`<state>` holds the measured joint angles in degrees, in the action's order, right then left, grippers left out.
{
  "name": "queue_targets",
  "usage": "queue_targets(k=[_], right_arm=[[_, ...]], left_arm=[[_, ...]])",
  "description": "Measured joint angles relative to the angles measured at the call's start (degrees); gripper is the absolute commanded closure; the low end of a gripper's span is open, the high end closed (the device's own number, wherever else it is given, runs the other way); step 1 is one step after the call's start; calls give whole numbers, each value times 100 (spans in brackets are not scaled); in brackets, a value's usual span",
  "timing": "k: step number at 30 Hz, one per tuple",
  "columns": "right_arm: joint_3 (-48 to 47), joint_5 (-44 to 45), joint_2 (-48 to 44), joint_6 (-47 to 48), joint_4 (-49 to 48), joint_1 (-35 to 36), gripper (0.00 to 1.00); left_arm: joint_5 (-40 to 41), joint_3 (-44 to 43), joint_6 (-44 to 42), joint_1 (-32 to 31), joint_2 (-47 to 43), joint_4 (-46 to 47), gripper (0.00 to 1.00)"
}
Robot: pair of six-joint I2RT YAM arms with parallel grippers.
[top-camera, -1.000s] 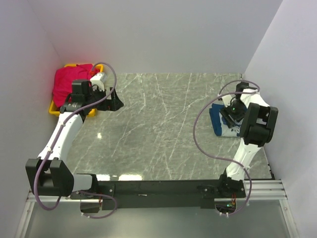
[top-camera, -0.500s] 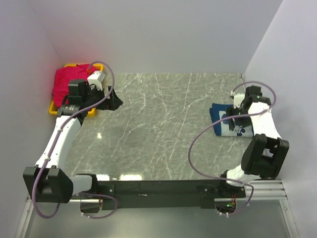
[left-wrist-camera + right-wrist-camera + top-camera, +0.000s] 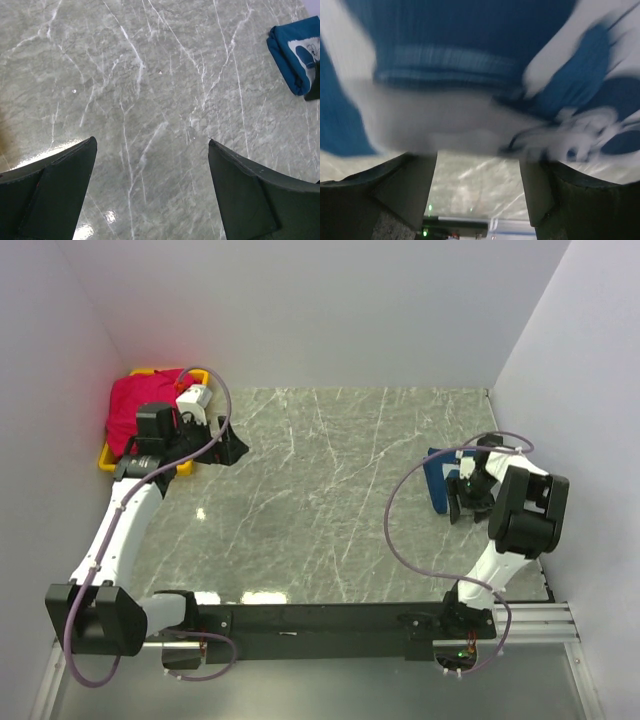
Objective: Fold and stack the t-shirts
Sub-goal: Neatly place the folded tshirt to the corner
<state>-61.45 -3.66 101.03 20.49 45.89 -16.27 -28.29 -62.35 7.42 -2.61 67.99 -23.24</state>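
The navy blue t-shirt (image 3: 437, 472) lies folded at the table's right side, white print showing; it also appears in the left wrist view's top right corner (image 3: 292, 55). My right gripper (image 3: 462, 502) is low at its near edge. In the right wrist view the blurred blue and white cloth (image 3: 470, 35) fills the frame just past my right gripper (image 3: 478, 157), which is open with bare table between its fingers. The red-pink t-shirt (image 3: 140, 405) is bunched in the yellow bin (image 3: 108, 455). My left gripper (image 3: 232, 448) hovers right of the bin, wide open (image 3: 151, 141) and empty.
The grey marble table (image 3: 330, 490) runs between the two arms. White walls close in at the back, left and right. The right arm's purple cable (image 3: 395, 530) loops over the table. The black base rail (image 3: 320, 620) lies along the near edge.
The right arm has swung about over the navy shirt, and its gripper now sits at the shirt's near edge. The left arm has barely moved.
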Motion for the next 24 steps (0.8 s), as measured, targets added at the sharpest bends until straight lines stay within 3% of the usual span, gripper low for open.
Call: queue_targets(k=[24], right_arm=[[-4592,-411,2876,-601,26,-11,27]], left_arm=[[-291,-79,-13,2,317,-155,1]])
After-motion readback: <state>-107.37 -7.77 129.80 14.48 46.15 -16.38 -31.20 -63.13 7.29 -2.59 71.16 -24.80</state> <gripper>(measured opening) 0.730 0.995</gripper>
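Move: Just ahead of the right hand, whose fingertips are down at its near edge, lies the folded tshirt, its middle about 10 cm forward, straight ahead and at about the same height. The table's far right corner is some 38 cm ahead and 12 cm to the right of that hand. From the left hand the tshirt is roughly 57 cm to the right, about 2 cm ahead and 24 cm below. Pushing the near edge of the folded tshirt with the half-open, downward-pointing fingers, the right hand sweeps about 21 cm forward along the table towards the far right corner, drifting some 4 cm right. The fingers keep their gap while the wrist tilts so the tips swing forward about 15 degrees, the hand point rising a couple of centimetres. ##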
